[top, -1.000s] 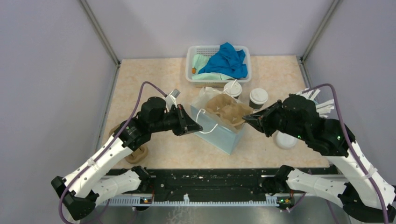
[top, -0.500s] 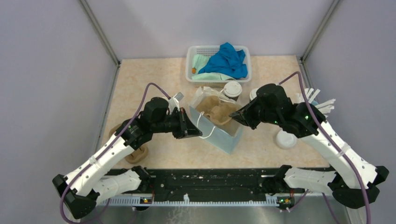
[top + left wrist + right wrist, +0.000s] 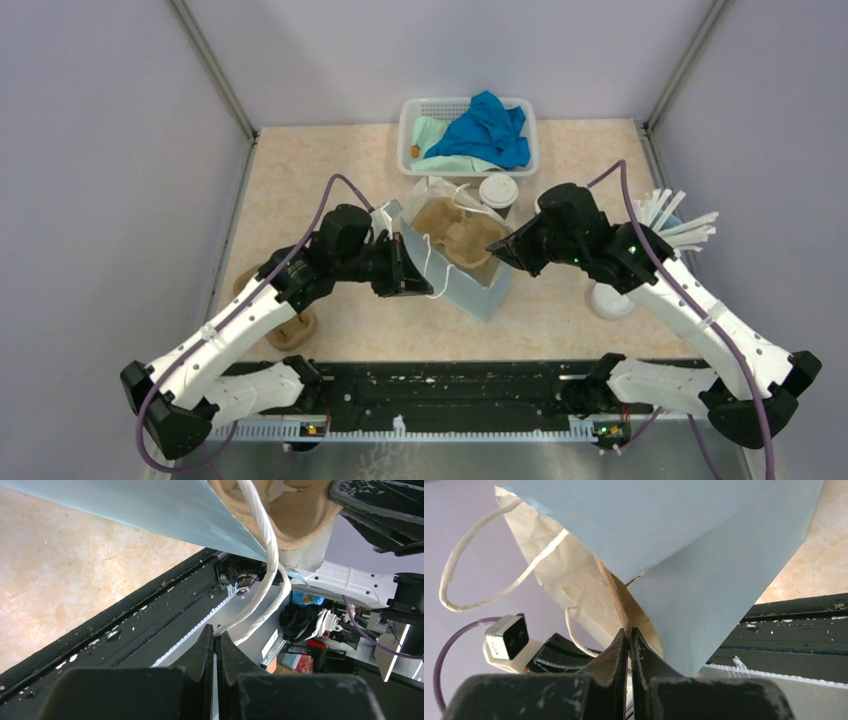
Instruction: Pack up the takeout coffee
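A light blue paper bag (image 3: 478, 283) stands open mid-table with a brown pulp tray (image 3: 452, 232) sitting in its mouth. My left gripper (image 3: 428, 289) is shut on the bag's white cord handle (image 3: 266, 540), pulling that side outward. From the right, my right gripper (image 3: 493, 250) is shut on the tray's edge (image 3: 615, 597) at the bag's rim (image 3: 684, 540). One takeout coffee (image 3: 498, 191), white-lidded, stands upright just behind the bag, apart from both grippers. The right arm covers the spot beside it.
A white basket (image 3: 412, 128) holding blue and green cloths is at the back. A light blue cup of white sticks (image 3: 676, 214) stands far right, with a round white item (image 3: 611, 300) in front of it. A brown piece (image 3: 294, 331) lies under my left arm.
My right arm moved left and down with the tray, which now sits lower in the bag. The bag shifted slightly back. The second lidded cup is now covered by the right arm.
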Controlling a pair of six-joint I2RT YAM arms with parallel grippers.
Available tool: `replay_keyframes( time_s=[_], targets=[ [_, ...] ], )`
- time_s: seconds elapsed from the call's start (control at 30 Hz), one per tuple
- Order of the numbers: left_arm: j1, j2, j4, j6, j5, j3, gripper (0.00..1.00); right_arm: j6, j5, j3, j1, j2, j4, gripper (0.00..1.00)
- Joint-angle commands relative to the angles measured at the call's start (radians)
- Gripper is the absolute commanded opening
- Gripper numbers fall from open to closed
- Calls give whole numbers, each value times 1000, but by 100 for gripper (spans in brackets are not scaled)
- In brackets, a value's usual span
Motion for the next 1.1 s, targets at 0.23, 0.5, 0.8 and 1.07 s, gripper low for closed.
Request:
replay_keyframes(
  time_s=[0.23,0.5,0.8,1.07],
  targets=[
    [-4,24,-34,72,6,94,0,24,34,-41,-18,-50,68,0],
    [-4,25,-33,80,-3,98,1,-90,48,78,-19,-54,-146,50],
    [-3,41,-47,91,22,118,9,-476,-15,237,-18,-122,-249,67],
    [-3,79,-41,84,85,156,8,-516,74,228,-18,-33,-281,74]
  ],
)
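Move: My right hand still pinches the cardboard carrier's near-right edge at the bag's mouth. The carrier's middle lies about 5 cm ahead, 7 cm to the left and 5 cm below, and the bag's middle some 4 cm ahead, 6 cm left and 11 cm down. One lidded cup stands roughly 20 cm ahead, 4 cm right, another 18 cm ahead, 17 cm right, both about 19 cm lower. From my left hand the bag's middle is 11 cm ahead, 6 cm right, 8 cm down. I hold my right hand almost still at the bag's rim, then open its fingers to about three quarters and let go of the carrier. I draw it away from the bag, about 6 cm right, 5 cm up and 4 cm back, tilting the fingertips up and turning counter-clockwise, some 30 degrees in all. My left hand keeps its pinch on the rope handle, rising about a centimetre. ##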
